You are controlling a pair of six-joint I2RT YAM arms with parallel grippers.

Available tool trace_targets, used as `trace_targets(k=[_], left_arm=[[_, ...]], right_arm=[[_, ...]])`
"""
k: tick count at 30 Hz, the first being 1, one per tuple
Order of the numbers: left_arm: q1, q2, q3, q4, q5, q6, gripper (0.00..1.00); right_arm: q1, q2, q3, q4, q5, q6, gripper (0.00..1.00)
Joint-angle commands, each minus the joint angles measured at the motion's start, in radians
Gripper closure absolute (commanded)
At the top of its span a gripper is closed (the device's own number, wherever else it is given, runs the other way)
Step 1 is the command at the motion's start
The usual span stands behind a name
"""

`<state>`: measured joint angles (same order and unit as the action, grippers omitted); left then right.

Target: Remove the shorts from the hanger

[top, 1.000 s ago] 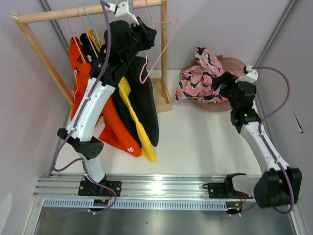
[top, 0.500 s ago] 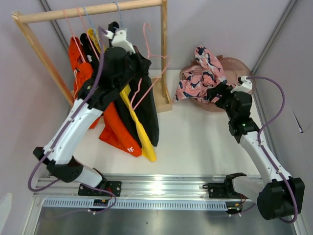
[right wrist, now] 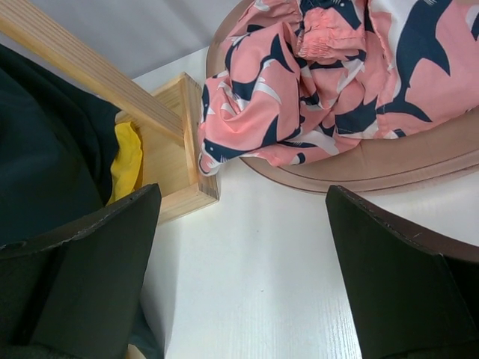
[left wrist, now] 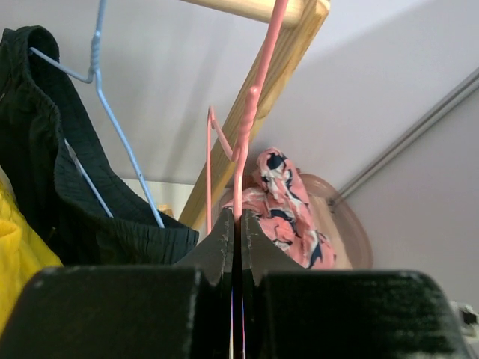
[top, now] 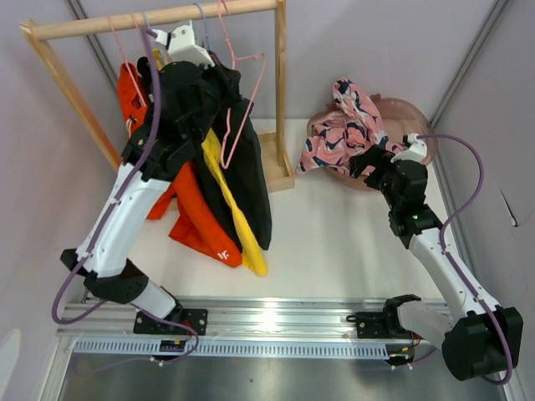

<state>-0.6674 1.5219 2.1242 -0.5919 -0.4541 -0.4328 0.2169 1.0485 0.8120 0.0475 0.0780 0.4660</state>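
Note:
My left gripper is shut on the neck of a bare pink hanger, held up at the wooden rail. Its hook reaches the rail; I cannot tell whether it hangs there. Orange shorts, yellow shorts and black shorts hang on the rack beside my left arm. Pink shark-print shorts lie in a pink bowl at the right. My right gripper stands open over the table just in front of the bowl, holding nothing.
The rack's right post stands on a wooden base block between the hanging shorts and the bowl. A blue hanger carries the black shorts. Walls close in on both sides.
My left arm swung the pink hanger from the rail's right end, down, then back up and leftward to the rail. My right gripper drew back slightly from the bowl, still open.

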Motion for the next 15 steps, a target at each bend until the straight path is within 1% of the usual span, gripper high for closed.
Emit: trace_targets(k=[1, 2, 3, 4, 5, 6, 9, 12, 15], left_arm=[[0.002, 0.108, 0.118, 0.086, -0.035, 0.068, 1.0], [0.003, 0.144, 0.188, 0.086, -0.04, 0.084, 1.0], [0.006, 0.18, 0.221, 0.093, -0.038, 0.091, 1.0], [0.011, 0.251, 0.253, 0.101, -0.034, 0.095, 1.0], [0.021, 0.28, 0.335, 0.109, -0.018, 0.097, 1.0], [0.028, 0.308, 0.353, 0.138, -0.012, 0.097, 1.0], [0.069, 0.365, 0.369, 0.197, 0.014, 0.066, 1.0], [0.123, 0.402, 0.364, 0.202, 0.061, -0.007, 1.0], [0.147, 0.432, 0.356, 0.213, 0.086, -0.027, 1.0]], right_arm=[[0.004, -0.033, -0.002, -0.009, 0.016, -0.021, 0.01], [0.003, -0.036, -0.002, -0.014, 0.014, -0.023, 0.01], [0.004, -0.044, -0.005, -0.017, 0.011, -0.024, 0.01], [0.004, -0.047, -0.008, -0.02, 0.012, -0.026, 0.01], [0.004, -0.053, -0.011, -0.021, 0.011, -0.024, 0.0], [0.004, -0.057, -0.014, -0.023, 0.005, -0.026, 0.01], [0.01, -0.079, -0.028, -0.034, 0.005, -0.029, 0.01], [0.013, -0.097, -0.046, -0.04, 0.003, -0.029, 0.01], [0.024, -0.108, -0.059, -0.04, -0.001, -0.027, 0.01]])
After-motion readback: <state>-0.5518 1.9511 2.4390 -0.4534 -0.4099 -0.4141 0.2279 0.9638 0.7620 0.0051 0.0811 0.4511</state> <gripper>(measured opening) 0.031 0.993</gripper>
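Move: The left hand holds the empty pink hanger below its hook. The bare stretch of rail it is being taken to lies about 16 cm ahead, 3 cm right and 7 cm above. The dark shorts hang some 14 cm ahead and 7 cm left, their middle about 15 cm lower; the right post's top is roughly 16 cm ahead, 10 cm right and 6 cm up. From the idle, open right hand, that stretch is about 15 cm ahead, 31 cm left and 32 cm up. The left arm, fingers still shut on the pink hanger's wire, carries it forward some 13 cm towards the bare rail between the dark shorts and the right post, bearing about 4 cm right at first and easing slightly back left at the end. After a slight rise the hand sinks about 4 cm in the second half, the wrist staying nearly level, while the open right hand draws back about 2 cm towards its base. ##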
